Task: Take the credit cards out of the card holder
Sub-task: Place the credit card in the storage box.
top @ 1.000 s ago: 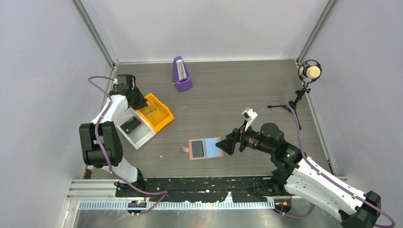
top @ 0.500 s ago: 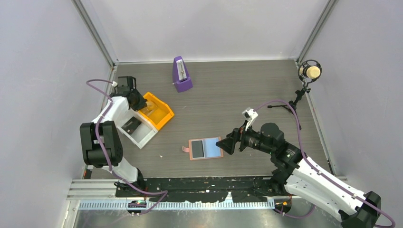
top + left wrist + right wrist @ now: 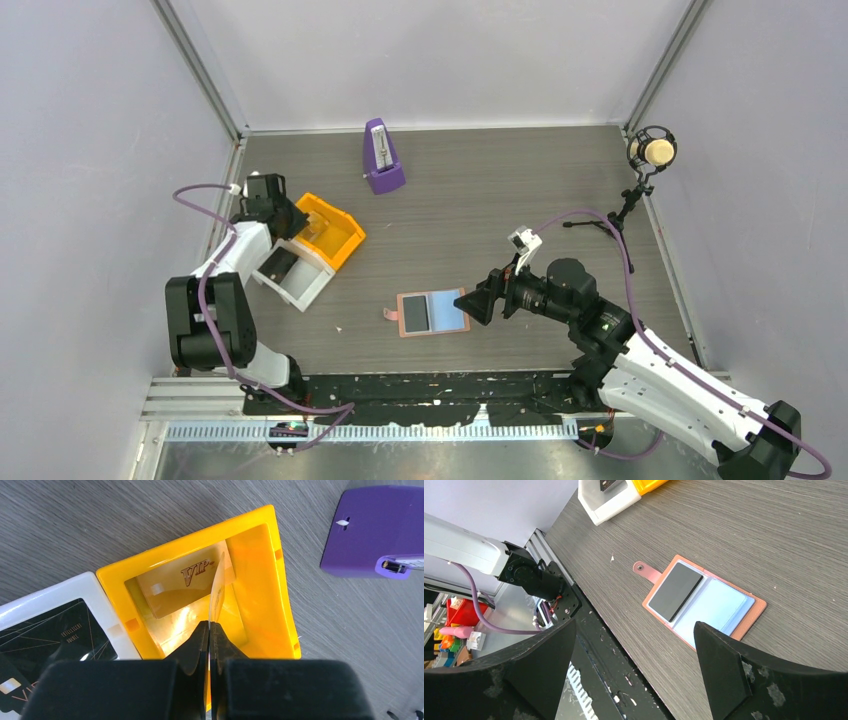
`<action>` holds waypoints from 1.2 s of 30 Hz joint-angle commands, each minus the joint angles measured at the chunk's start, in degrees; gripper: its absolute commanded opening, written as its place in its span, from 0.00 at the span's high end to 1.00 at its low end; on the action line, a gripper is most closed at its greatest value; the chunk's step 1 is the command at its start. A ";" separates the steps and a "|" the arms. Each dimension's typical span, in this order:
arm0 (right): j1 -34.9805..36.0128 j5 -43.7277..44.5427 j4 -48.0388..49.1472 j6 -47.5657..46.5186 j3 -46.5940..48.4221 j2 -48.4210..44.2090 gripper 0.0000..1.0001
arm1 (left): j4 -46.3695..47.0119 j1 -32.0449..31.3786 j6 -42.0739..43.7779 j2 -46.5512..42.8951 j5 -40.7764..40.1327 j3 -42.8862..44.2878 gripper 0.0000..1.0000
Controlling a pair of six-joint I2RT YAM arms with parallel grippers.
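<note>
The salmon card holder (image 3: 405, 328) lies spread open on the table, with a dark credit card (image 3: 416, 314) on its left inner face. In the right wrist view the card holder (image 3: 751, 616) and that credit card (image 3: 675, 591) lie ahead of the fingers. My right gripper (image 3: 480, 304) (image 3: 635, 625) stands open just right of the holder, holding nothing. My left gripper (image 3: 290, 220) (image 3: 209, 630) is shut on a thin credit card (image 3: 218, 587), seen edge-on, over the orange tray (image 3: 260, 580). A gold VIP card (image 3: 185, 585) lies inside that tray.
A white tray (image 3: 300, 288) (image 3: 60, 587) touches the orange tray (image 3: 345, 245) on its near left side and holds a black card (image 3: 55, 630). A purple metronome (image 3: 382, 157) (image 3: 375, 530) stands at the back. A microphone on a stand (image 3: 650, 152) sits at the far right.
The left arm has shifted slightly and its elbow has sunk toward the near left, with the gripper still at the orange tray. The right arm and the holder have not moved.
</note>
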 commanded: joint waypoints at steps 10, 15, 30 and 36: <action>-0.15 0.70 3.61 -0.16 0.28 1.17 0.04 | 5.33 0.45 -2.83 -3.27 -1.53 -2.12 1.00; -0.15 -0.67 5.51 -0.41 0.24 3.46 0.01 | 4.43 0.29 -1.52 -3.92 4.35 -1.45 1.00; -0.15 -1.68 7.54 1.30 0.85 7.64 0.05 | -0.81 0.27 1.25 -8.65 12.09 -5.90 1.00; -0.16 -1.29 6.68 1.34 0.78 6.13 0.05 | -1.78 0.26 2.37 -5.95 14.93 -5.75 1.00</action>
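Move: My shut left fingers hold a card over the orange box, whose middle is about 3 cm ahead, 2 cm right and 7 cm below. From that hand, the white box sits 7 cm back and 4 cm left, and the purple metronome some 14 cm ahead and 17 cm right. From my open right hand, the card holder is about 3 cm ahead, 7 cm left and 18 cm below; the orange box is roughly 25 cm ahead and 33 cm left. After barely stirring, my left hand lifts the still pinched card about 3 cm, freeing its bent tip, then swings back and right some 5 cm, sinking again almost to its old height. That takes the card away from the VIP card, over bare floor of the orange box, as the wrist turns slightly clockwise and rolls its left side down. My open right hand eases down and left 2 to 3 cm, towards the card holder. ##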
